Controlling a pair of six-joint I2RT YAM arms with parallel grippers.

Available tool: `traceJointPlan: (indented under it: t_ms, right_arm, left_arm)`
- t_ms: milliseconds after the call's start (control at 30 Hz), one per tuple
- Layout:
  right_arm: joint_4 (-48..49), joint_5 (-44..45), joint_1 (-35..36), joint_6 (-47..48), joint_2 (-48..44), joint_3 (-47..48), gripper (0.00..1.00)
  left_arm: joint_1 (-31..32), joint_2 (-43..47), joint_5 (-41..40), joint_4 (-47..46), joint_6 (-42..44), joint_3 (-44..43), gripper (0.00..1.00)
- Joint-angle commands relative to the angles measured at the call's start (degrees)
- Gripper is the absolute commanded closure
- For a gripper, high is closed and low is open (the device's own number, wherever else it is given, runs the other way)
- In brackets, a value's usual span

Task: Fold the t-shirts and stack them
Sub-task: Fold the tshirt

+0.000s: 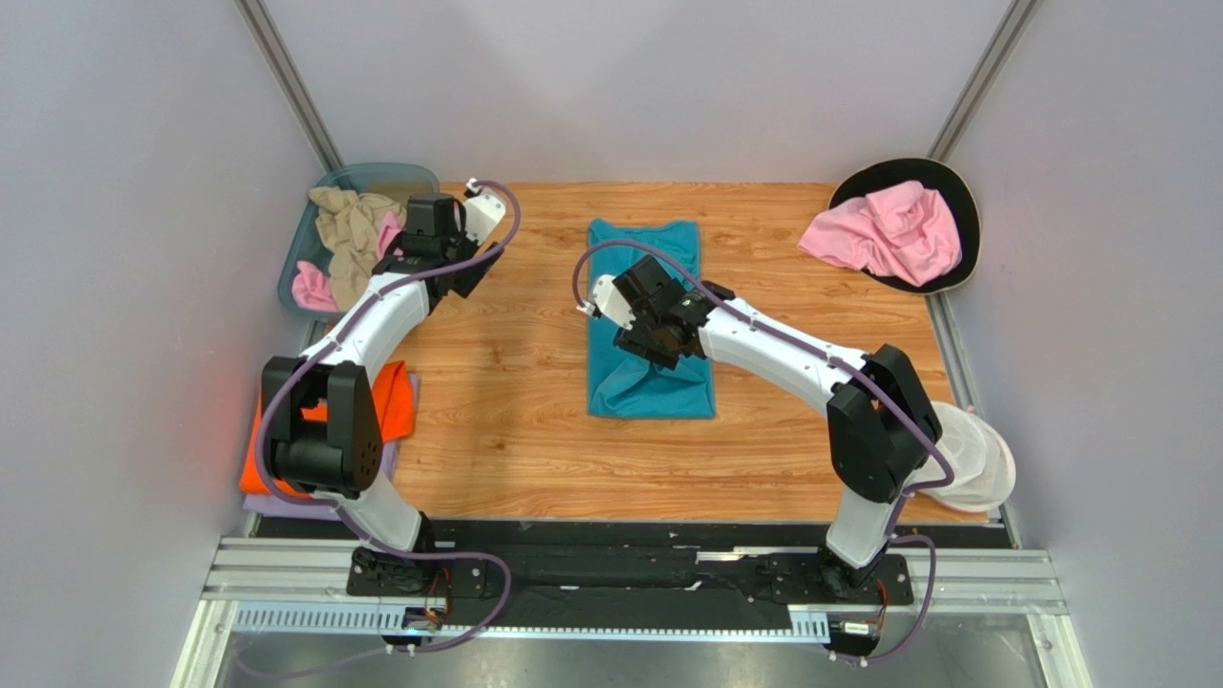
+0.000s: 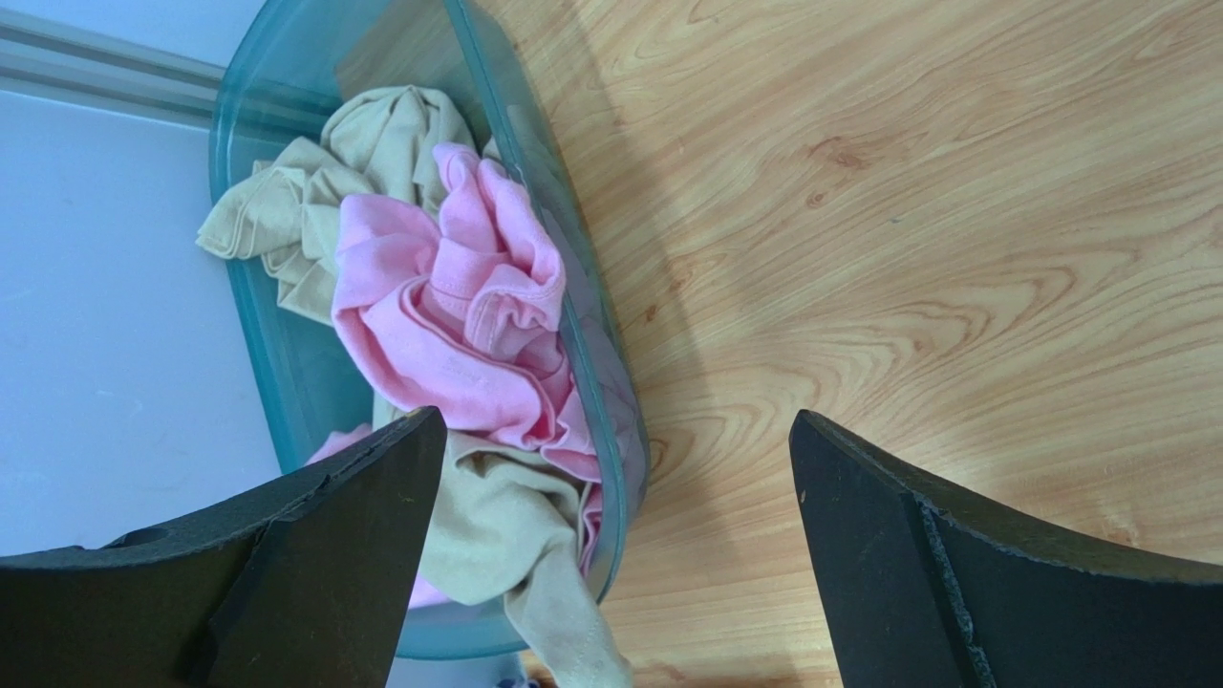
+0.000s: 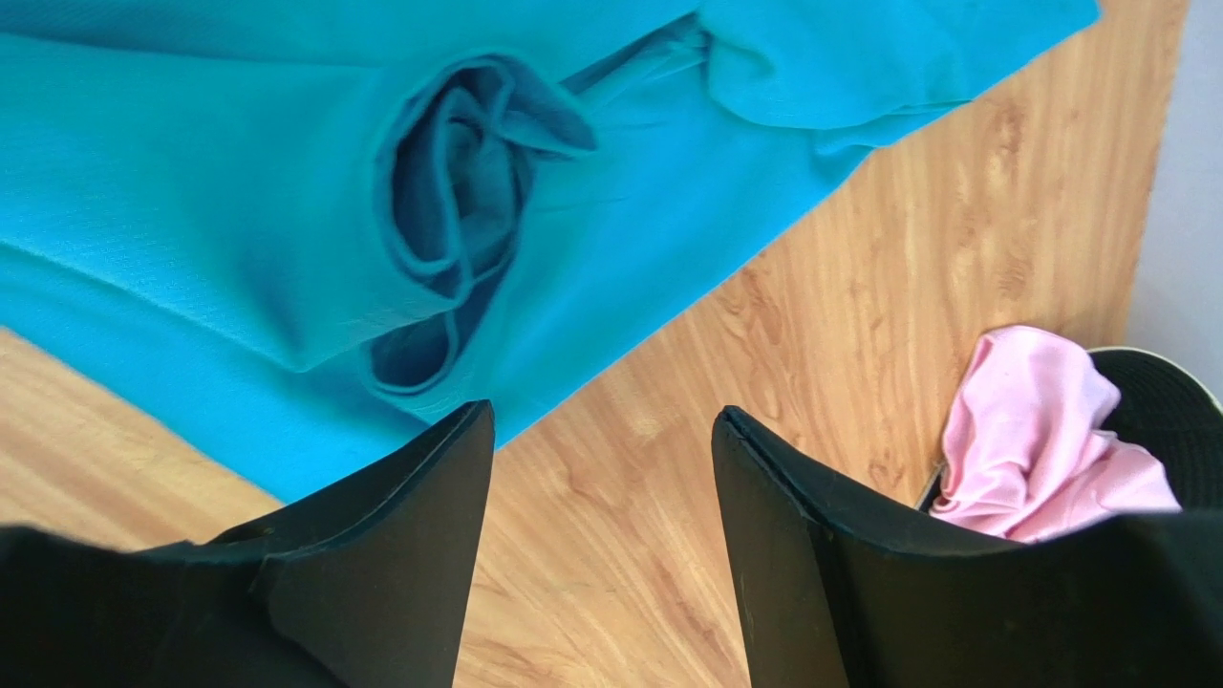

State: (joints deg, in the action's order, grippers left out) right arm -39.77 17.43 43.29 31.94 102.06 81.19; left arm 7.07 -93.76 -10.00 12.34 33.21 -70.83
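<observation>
A teal t-shirt point(image 1: 649, 380) lies folded into a long strip in the middle of the table, and its collar point(image 3: 445, 215) shows in the right wrist view. My right gripper point(image 3: 603, 413) hovers open over that shirt's edge point(image 1: 663, 333), with only bare wood between its fingers. My left gripper point(image 2: 615, 419) is wide open above the rim of a teal bin point(image 2: 620, 430) at the back left point(image 1: 419, 237). Crumpled in the bin are a pink t-shirt point(image 2: 460, 316) and a beige one point(image 2: 495, 523). An orange t-shirt point(image 1: 395, 402) rests on a lavender one point(image 1: 266, 502) at the left edge.
Another pink t-shirt point(image 1: 883, 232) sits crumpled in a black round basket point(image 1: 965, 215) at the back right corner. A white cap lies by the right arm's base. Grey walls close in the table on three sides.
</observation>
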Motion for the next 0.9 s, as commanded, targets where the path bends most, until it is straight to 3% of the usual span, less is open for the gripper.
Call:
traceJointPlan:
  t_ms: [0,333,867]
  right_arm:
    - [0.39,-1.78,1.36,-2.94,-2.39,-1.73,0.38]
    - [2.15,-2.66,2.5,-3.38,1.47,-0.07,0.38]
    - [1.89,-3.54,2.68,-3.55,11.32,12.06,0.38]
  left_arm:
    - [-0.39,2.09,1.03,-0.47,-0.25,0.51,0.01]
    - [-0.39,2.09,1.12,-1.26,0.1,2.1,0.01]
    - [-0.48,0.68,1.39,-3.2,0.54,3.24,0.01]
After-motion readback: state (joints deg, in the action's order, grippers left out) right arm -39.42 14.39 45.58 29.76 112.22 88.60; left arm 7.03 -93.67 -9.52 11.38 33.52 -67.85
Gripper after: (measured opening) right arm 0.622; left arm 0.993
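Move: Just below the half-open right hand, about 8 cm down, 1 cm ahead and 2 cm to its left, is the bunched fold of the tshirt. The shirt's near hem runs about 8 cm back and 1 cm to the left, its far end is some 21 cm straight ahead, and the pink cloth in the black bin stands about 24 cm ahead and 35 cm to the right. From the left hand the bunched fold lies roughly 12 cm back, 24 cm to the right and 14 cm lower. Sinking over the bunched fold, the right hand first draws back about 2 cm, then swings left and forward again across the shirt, ending some 4–5 cm farther left and 3 cm lower. Its fingers stay half open and tip slightly more downward; no touch on the cloth can be made out. The left hand, wide open and empty, lowers about 2 cm beside the laundry basket. ##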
